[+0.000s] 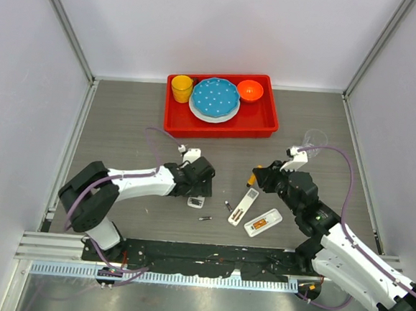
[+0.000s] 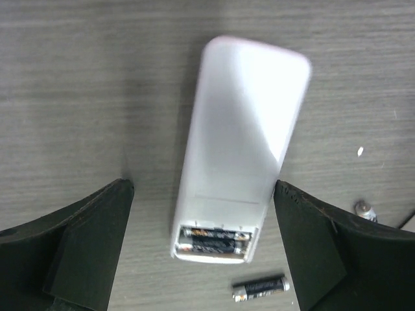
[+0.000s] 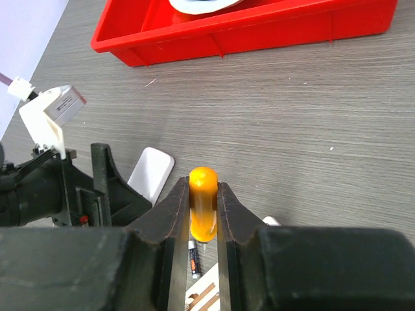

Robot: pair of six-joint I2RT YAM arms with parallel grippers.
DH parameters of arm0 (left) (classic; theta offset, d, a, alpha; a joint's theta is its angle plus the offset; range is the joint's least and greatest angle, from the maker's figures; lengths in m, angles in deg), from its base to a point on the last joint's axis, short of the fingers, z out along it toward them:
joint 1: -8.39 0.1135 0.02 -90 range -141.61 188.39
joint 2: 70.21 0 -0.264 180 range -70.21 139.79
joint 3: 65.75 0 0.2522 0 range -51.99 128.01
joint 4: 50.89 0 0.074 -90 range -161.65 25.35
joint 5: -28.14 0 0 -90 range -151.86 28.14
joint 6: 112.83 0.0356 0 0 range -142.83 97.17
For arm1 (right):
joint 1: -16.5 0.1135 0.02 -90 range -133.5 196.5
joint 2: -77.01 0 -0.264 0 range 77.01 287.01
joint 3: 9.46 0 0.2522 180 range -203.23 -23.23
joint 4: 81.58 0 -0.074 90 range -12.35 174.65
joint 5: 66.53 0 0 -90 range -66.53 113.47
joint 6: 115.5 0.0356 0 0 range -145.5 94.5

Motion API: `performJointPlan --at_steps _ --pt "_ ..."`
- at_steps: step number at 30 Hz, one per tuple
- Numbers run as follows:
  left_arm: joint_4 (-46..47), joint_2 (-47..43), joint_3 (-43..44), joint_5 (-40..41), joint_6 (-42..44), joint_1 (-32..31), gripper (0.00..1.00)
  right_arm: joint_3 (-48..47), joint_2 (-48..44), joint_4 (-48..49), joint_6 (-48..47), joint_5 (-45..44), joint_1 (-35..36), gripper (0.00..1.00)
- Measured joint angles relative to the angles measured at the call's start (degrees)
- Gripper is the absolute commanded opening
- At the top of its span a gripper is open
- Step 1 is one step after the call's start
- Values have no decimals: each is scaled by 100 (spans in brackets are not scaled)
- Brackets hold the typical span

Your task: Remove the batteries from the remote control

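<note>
A small white remote (image 2: pixel 240 142) lies back-up on the table, its end compartment uncovered with two dark batteries (image 2: pixel 214 241) seated in it. My left gripper (image 2: pixel 202 188) stands open just above it, one finger on each side and neither touching. A loose battery (image 2: pixel 260 288) lies just beyond the remote's open end, and another battery (image 1: pixel 228 205) lies further right. My right gripper (image 3: pixel 203 188) is shut on the orange screwdriver handle (image 3: pixel 203 201), held off the table near two other white remote pieces (image 1: pixel 244 205), one holding an orange-looking cylinder (image 1: pixel 260 223).
A red tray (image 1: pixel 268 121) at the back holds a yellow cup (image 1: pixel 181 88), a blue plate (image 1: pixel 215 98) and an orange bowl (image 1: pixel 250 90). White walls and metal rails close in the table on three sides.
</note>
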Motion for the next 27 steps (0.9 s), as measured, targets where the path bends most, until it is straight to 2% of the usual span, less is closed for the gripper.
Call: performJointPlan --at_steps 10,20,27 --pt "372 -892 -787 -636 -286 37 94 0 153 232 79 203 0 1" --pt "1696 -782 -1047 -1349 -557 -44 92 0 42 264 138 116 4 1" --pt "2883 -286 -990 -1495 -592 -260 93 0 -243 203 144 -114 4 1"
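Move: The white remote control lies under and between the open left fingers, its middle about 1 cm ahead, 2 cm right and 2 cm below; its battery end faces back. One loose battery lies 4 cm back and 9 cm right, the other 8 cm back and 3 cm right; the long remote is 5 cm back and 13 cm right. From the right hand, the white remote is some 14 cm left, 5 cm back and 16 cm down. Draw the wide-open left gripper back almost 3 cm, then sweep it right about 8 cm towards the nearer side of the long remote, rising some 2 cm overall. Roll it nearly 30 degrees so the fingertips swing rightward, and take the white remote along with the left finger, without closing. Keep the screwdriver in the right grip, raising that hand about 2 cm near the end. ##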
